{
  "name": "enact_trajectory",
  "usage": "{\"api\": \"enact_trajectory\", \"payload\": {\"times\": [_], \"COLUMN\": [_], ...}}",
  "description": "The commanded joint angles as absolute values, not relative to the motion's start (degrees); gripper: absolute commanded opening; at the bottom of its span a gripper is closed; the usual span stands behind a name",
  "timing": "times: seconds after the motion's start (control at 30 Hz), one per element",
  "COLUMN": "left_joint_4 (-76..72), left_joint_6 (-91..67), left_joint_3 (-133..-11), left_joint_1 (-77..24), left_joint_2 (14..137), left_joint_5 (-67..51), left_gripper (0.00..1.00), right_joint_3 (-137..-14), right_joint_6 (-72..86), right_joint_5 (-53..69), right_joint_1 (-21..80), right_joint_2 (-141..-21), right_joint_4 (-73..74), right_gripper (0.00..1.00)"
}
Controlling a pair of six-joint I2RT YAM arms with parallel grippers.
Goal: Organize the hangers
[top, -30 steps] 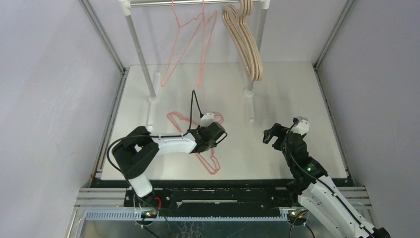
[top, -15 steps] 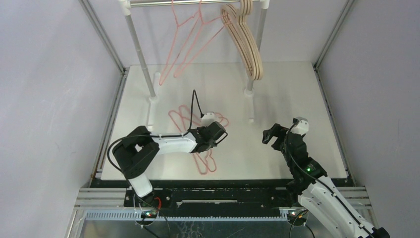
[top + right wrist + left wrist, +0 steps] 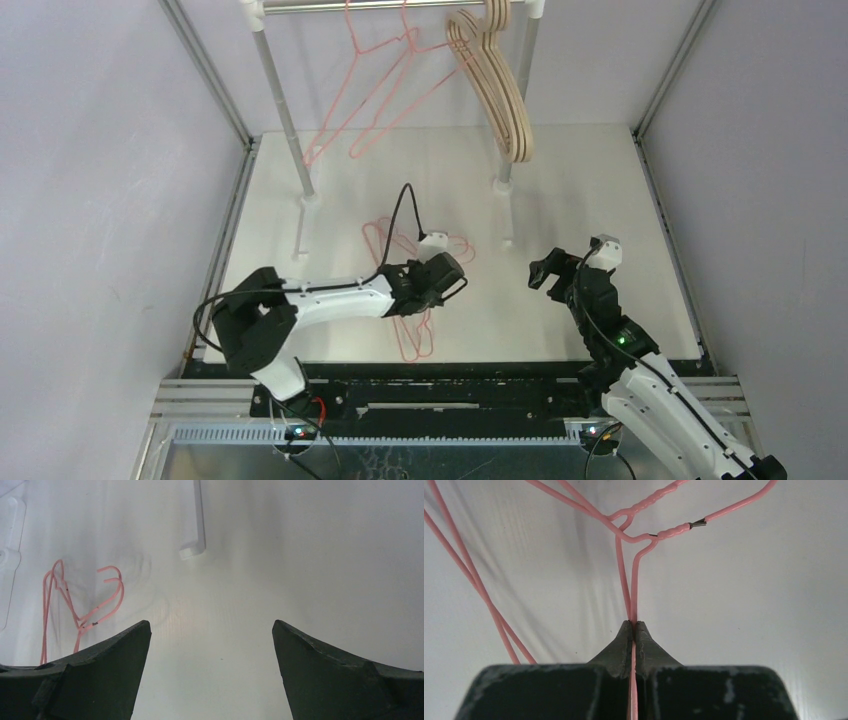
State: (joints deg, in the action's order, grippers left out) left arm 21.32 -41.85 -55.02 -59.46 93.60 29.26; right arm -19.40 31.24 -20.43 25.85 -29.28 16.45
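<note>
Two thin pink wire hangers point(image 3: 415, 335) lie overlapped on the white table, hooks toward the right. My left gripper point(image 3: 442, 277) sits low over them, and in the left wrist view it point(image 3: 633, 624) is shut on the pink wire just below the twisted necks point(image 3: 669, 531). Two wire strands run into the fingertips; I cannot tell whether one or both are pinched. More pink hangers point(image 3: 368, 92) and thick beige hangers point(image 3: 497, 90) hang from the silver rail point(image 3: 390, 5). My right gripper point(image 3: 545, 272) point(image 3: 210, 625) stands open and empty, right of the lying hangers point(image 3: 80, 611).
The rack's left pole point(image 3: 285, 110) and right pole point(image 3: 512, 150) stand on white feet point(image 3: 198, 525) at the back of the table. Grey walls close in both sides. A black rail runs along the near edge point(image 3: 450, 370).
My left gripper has shut on the pink wire and shifted a little right, dragging the lying hangers with it. The pink hangers on the rail have swung. The right arm is still.
</note>
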Motion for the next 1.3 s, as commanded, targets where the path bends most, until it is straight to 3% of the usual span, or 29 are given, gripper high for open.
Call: {"api": "enact_trajectory", "payload": {"times": [0.0,0.57,1.27], "left_joint_4": [21.0,7.9,21.4], "left_joint_6": [-38.0,-29.7,-25.8], "left_joint_3": [-56.8,-50.1,-56.1], "left_joint_1": [-59.9,-59.5,-57.1], "left_joint_2": [88.2,86.0,61.4], "left_joint_5": [27.8,19.3,20.8], "left_gripper": [0.00,0.00,0.00], "right_joint_3": [-19.2,-19.2,-18.9], "right_joint_6": [31.4,31.2,31.5], "right_joint_5": [-20.6,-20.7,-19.8], "right_joint_1": [25.6,25.4,25.4], "right_joint_2": [-29.4,-29.1,-30.6], "right_joint_4": [14.1,14.5,12.7], "right_gripper": [1.00,1.00,1.00]}}
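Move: I already hold a pink hanger by the shoulder wire just below its neck, some 4 cm above the table. The rail's middle is about 18 cm ahead, 4 cm left and 45 cm above my left hand. The second pink hanger lies close alongside, centred roughly 3 cm back, 4 cm left and 3 cm below. The wooden hangers hang 18 cm ahead, 8 cm right and 30 cm up. From my right hand, the rail's middle is about 18 cm ahead, 33 cm left and 38 cm up. I keep my left fingers shut on the hanger wire and shake it free of the other one: up about 4 cm with a slight shift right, a short dip back down, then a fast lift to some 17 cm above where I began. My wrist turns clockwise about 15 degrees during the shake, and the fingers swing up during the lift. ##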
